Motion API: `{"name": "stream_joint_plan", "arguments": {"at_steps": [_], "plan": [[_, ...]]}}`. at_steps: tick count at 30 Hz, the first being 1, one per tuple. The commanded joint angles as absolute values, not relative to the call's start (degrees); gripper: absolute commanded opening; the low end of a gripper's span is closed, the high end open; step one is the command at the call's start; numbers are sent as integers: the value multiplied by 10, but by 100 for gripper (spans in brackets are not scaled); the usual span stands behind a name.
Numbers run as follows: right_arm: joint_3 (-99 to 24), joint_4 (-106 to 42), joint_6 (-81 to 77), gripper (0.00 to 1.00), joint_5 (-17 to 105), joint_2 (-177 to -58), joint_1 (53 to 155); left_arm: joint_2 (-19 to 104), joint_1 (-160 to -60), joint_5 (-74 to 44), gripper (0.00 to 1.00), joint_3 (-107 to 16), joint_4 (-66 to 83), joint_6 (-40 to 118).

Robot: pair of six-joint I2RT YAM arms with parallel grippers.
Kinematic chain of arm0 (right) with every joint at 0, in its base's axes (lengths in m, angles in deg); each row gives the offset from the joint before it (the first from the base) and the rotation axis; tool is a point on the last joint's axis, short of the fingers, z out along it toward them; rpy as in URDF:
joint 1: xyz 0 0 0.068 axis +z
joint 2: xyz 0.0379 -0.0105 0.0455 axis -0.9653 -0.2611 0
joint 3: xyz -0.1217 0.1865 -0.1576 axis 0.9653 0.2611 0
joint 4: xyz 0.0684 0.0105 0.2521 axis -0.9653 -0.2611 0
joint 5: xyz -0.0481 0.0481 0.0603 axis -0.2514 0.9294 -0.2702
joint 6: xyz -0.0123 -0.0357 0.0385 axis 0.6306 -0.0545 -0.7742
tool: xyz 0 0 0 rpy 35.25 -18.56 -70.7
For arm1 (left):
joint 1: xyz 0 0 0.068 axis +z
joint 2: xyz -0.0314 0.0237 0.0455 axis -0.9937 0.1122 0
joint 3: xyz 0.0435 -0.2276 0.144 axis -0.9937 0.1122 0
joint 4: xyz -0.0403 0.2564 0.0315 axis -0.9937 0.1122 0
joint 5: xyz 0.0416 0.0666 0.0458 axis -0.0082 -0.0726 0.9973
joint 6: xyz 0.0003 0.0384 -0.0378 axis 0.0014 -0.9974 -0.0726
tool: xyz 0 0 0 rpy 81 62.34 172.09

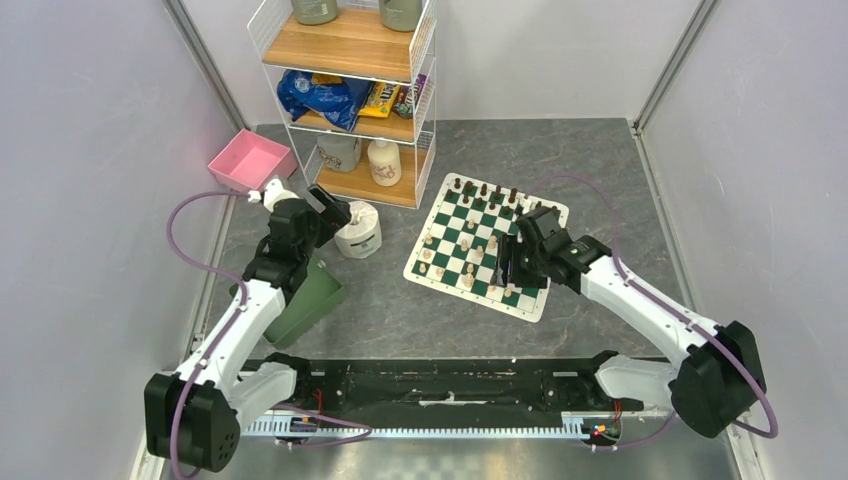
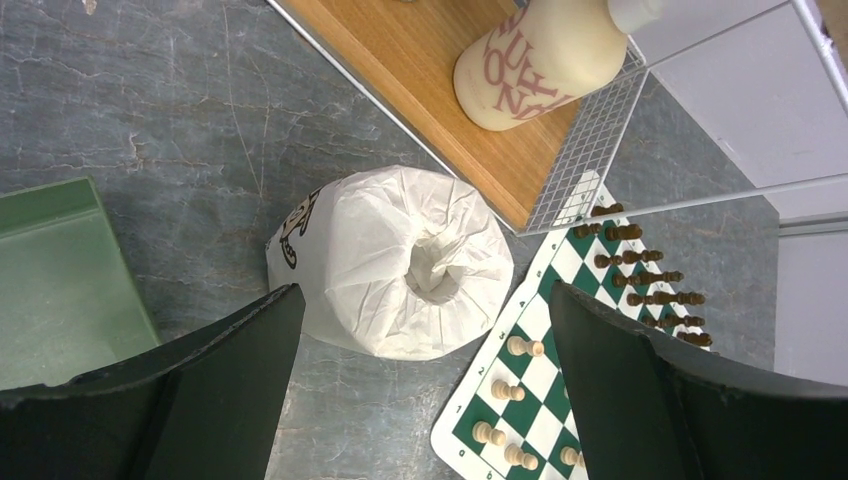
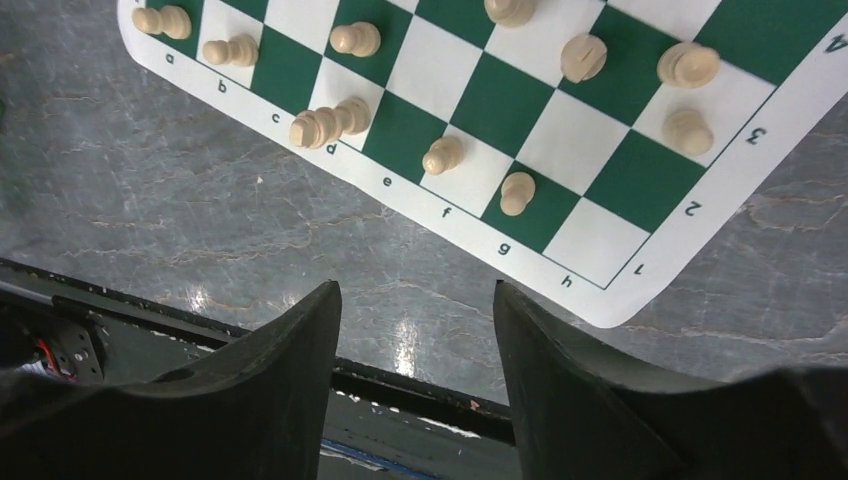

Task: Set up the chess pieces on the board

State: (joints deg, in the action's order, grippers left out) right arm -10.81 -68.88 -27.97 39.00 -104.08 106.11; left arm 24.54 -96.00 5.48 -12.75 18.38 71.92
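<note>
The green-and-white board lies right of centre. Dark brown chess pieces line its far edge and cream ones stand across its near half. My right gripper hovers over the board's near right part. In the right wrist view, that gripper is open with nothing between its fingers, past the board's near edge. Cream pieces stand on the nearest rows, and one tall piece stands among them. My left gripper is wide open above the toilet roll, holding nothing.
A green bin sits under the left arm and a pink tray lies at the far left. A wire shelf rack with a cream bottle stands behind the toilet roll. A black rail runs along the near edge.
</note>
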Motion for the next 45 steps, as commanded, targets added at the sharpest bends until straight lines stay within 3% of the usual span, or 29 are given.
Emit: {"name": "stream_joint_plan", "arguments": {"at_steps": [1,10,11,12,19,20,21,26,37,45], "plan": [[-136,-694,-279,63,368,-1071,1081,228,-956,74,100,-125,148,700],[-239,-675,-273,56,358,-1139,1128,210,-956,85,100,-120,155,684],[-257,-674,-269,56,356,-1100,1133,207,-956,85,100,-119,155,684],[-273,-672,-265,55,354,-1163,1138,205,-956,85,100,-118,157,684],[-371,-664,-231,49,341,-1278,1168,189,-956,97,100,-111,161,682],[-288,-664,-247,48,337,-1295,1175,187,-956,100,100,-113,162,681],[-394,-666,-248,48,328,-1308,1183,186,-956,103,100,-114,165,679],[-441,-681,-243,46,296,-1370,1210,178,-955,119,100,-120,179,670],[-488,-712,-233,45,267,-1448,1235,175,-954,129,100,-126,187,662],[-479,-718,-235,38,259,-1470,1236,174,-954,132,100,-126,190,661]]}}
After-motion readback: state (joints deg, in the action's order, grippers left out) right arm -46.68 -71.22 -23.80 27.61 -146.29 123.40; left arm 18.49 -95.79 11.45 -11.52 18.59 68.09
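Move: Toward the board's left near corner stands the likely target, the pale pawn on b1: about 7 cm ahead of the right hand, 13 cm to its left and 8 cm below. The a1 pawn stands 3 cm left of it and 1 cm farther out, the a2 pawn 2 cm left and 4 cm out; the tall pale piece on d1 is 6 cm right and 2 cm nearer. From the left hand, the b1 pawn lies roughly 18 cm right, 5 cm back and 15 cm below. Swinging left over the board's near rows, the empty right hand dips slightly, arcs up about 4 cm above its starting height as it goes roughly 15 cm left and 7 cm forward, then sinks some 8 cm towards the b1 pawn. Its wrist turns 15 degrees counter-clockwise and points more steeply down while the fingers narrow, still apart. The empty left hand drifts up and left. ##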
